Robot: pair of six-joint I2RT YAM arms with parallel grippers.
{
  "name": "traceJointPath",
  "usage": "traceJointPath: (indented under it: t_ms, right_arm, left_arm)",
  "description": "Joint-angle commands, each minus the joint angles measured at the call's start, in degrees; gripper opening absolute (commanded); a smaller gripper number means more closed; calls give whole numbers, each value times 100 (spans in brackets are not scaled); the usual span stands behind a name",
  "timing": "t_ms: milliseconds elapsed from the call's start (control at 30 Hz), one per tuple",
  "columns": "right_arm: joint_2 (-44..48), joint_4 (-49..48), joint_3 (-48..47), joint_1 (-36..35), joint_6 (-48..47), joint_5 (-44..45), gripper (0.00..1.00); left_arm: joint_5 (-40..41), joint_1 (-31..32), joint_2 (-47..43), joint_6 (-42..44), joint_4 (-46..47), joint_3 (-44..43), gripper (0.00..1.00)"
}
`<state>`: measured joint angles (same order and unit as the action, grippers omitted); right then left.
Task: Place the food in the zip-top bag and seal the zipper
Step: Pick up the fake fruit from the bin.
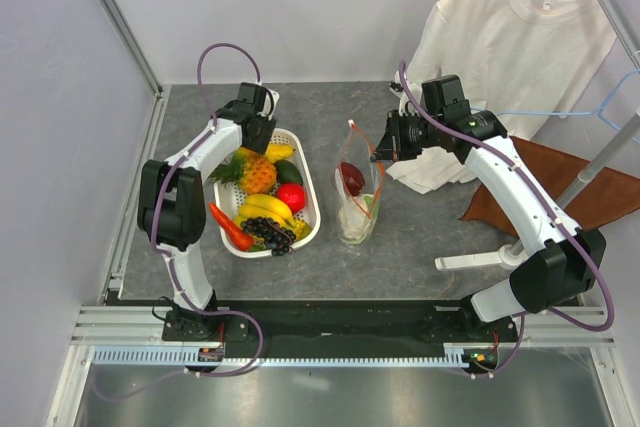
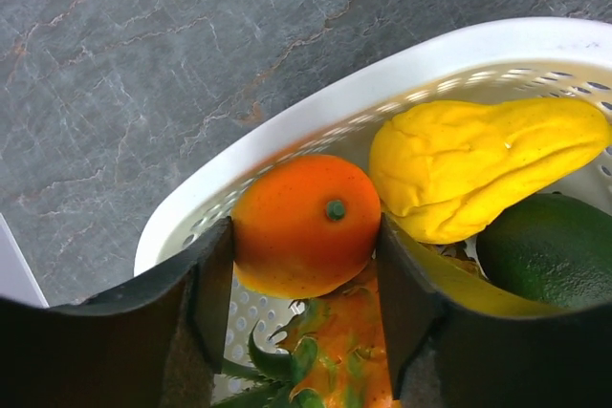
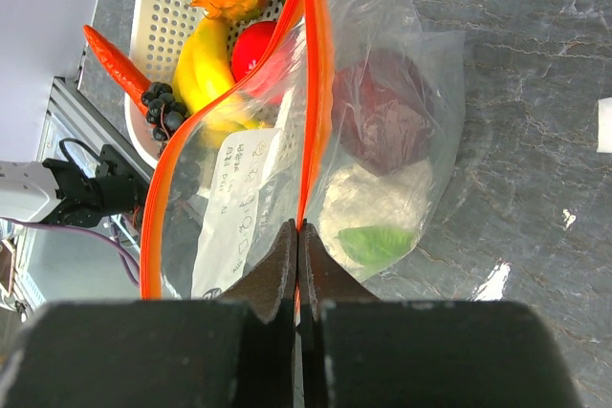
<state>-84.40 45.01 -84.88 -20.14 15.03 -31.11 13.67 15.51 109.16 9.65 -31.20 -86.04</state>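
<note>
The white basket (image 1: 312, 197) holds the food: pineapple (image 1: 258, 175), banana (image 1: 265, 209), red fruit (image 1: 291, 196), chili (image 1: 230, 229) and grapes (image 1: 270, 235). My left gripper (image 2: 306, 226) reaches into the basket's far end, and both fingers press the sides of an orange fruit (image 2: 304, 222). A yellow piece (image 2: 478, 164) and a dark green fruit (image 2: 550, 246) lie beside it. My right gripper (image 3: 298, 231) is shut on the zipper (image 3: 316, 74) and holds the mouth of the zip-top bag (image 1: 358, 197) up and open. Inside the bag lie a dark red piece (image 3: 387, 121) and pale cabbage (image 3: 373, 203).
A white T-shirt (image 1: 510, 37) hangs at the back right, above folded white cloth (image 1: 430, 172) and a brown cloth (image 1: 560, 177). A white stand foot (image 1: 480, 259) lies on the table near the right arm. Metal frame rails run along the table's left edge.
</note>
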Motion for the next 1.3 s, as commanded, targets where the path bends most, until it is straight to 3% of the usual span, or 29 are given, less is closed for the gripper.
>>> traceJointPath:
  t_ms: [0, 367, 467, 600, 733, 900, 1067, 1267]
  right_arm:
    - [-15, -124, -55, -16, -8, -18, 0]
    - [-6, -98, -72, -7, -61, 9, 0]
    - [-32, -89, -99, -7, -61, 0, 0]
    - [-68, -107, -134, -7, -35, -9, 0]
    - [-138, -142, -187, -7, 0, -53, 0]
    - [-173, -203, -231, -7, 97, -132, 0]
    - [-156, -247, -266, -34, 158, -263, 0]
    - [-103, -248, -389, -34, 238, -404, 0]
  left_arm:
    - [206, 5, -325, -121, 141, -150, 52]
    - [4, -4, -1485, -95, -88, -281, 41]
    - [-399, -4, -1844, -278, -246, -466, 41]
    - [-1872, 84, -2416, -648, -518, -835, 42]
    - [-3008, 469, -2847, -1112, -668, -1344, 43]
    - [-3844, 1067, -3033, -2010, -616, -1626, 43]
    - [-4135, 1823, -3059, -2668, -124, -1363, 44]
    - [-4100, 2360, -2761, -2837, 35, -1064, 44]
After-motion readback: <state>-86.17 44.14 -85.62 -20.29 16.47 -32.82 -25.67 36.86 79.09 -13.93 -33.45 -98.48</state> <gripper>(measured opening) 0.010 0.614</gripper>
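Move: The left hand already grips the orange fruit in the bin; the zip-top bag it goes to stands about 25 cm to its right and 15 cm back, its middle some 5 cm higher. In the bin, slightly lower than the hand, the yellow squash lies 6 cm right and 1 cm back, the pineapple 8 cm back and 1 cm right, the avocado 8 cm right and 7 cm back. From the right hand, the bag's middle is 7 cm left, level fore and aft, 10 cm below. Straight up at first, the left arm lifts the gripped fruit out of the bin, then sweeps right and back while still climbing towards the bag's mouth: about 30 cm up, a little over 20 right and 20 back. The wrist rolls and swings clockwise until the fingers point mostly right and only slightly down. The right hand keeps its pinch on the zipper edge, almost still. ##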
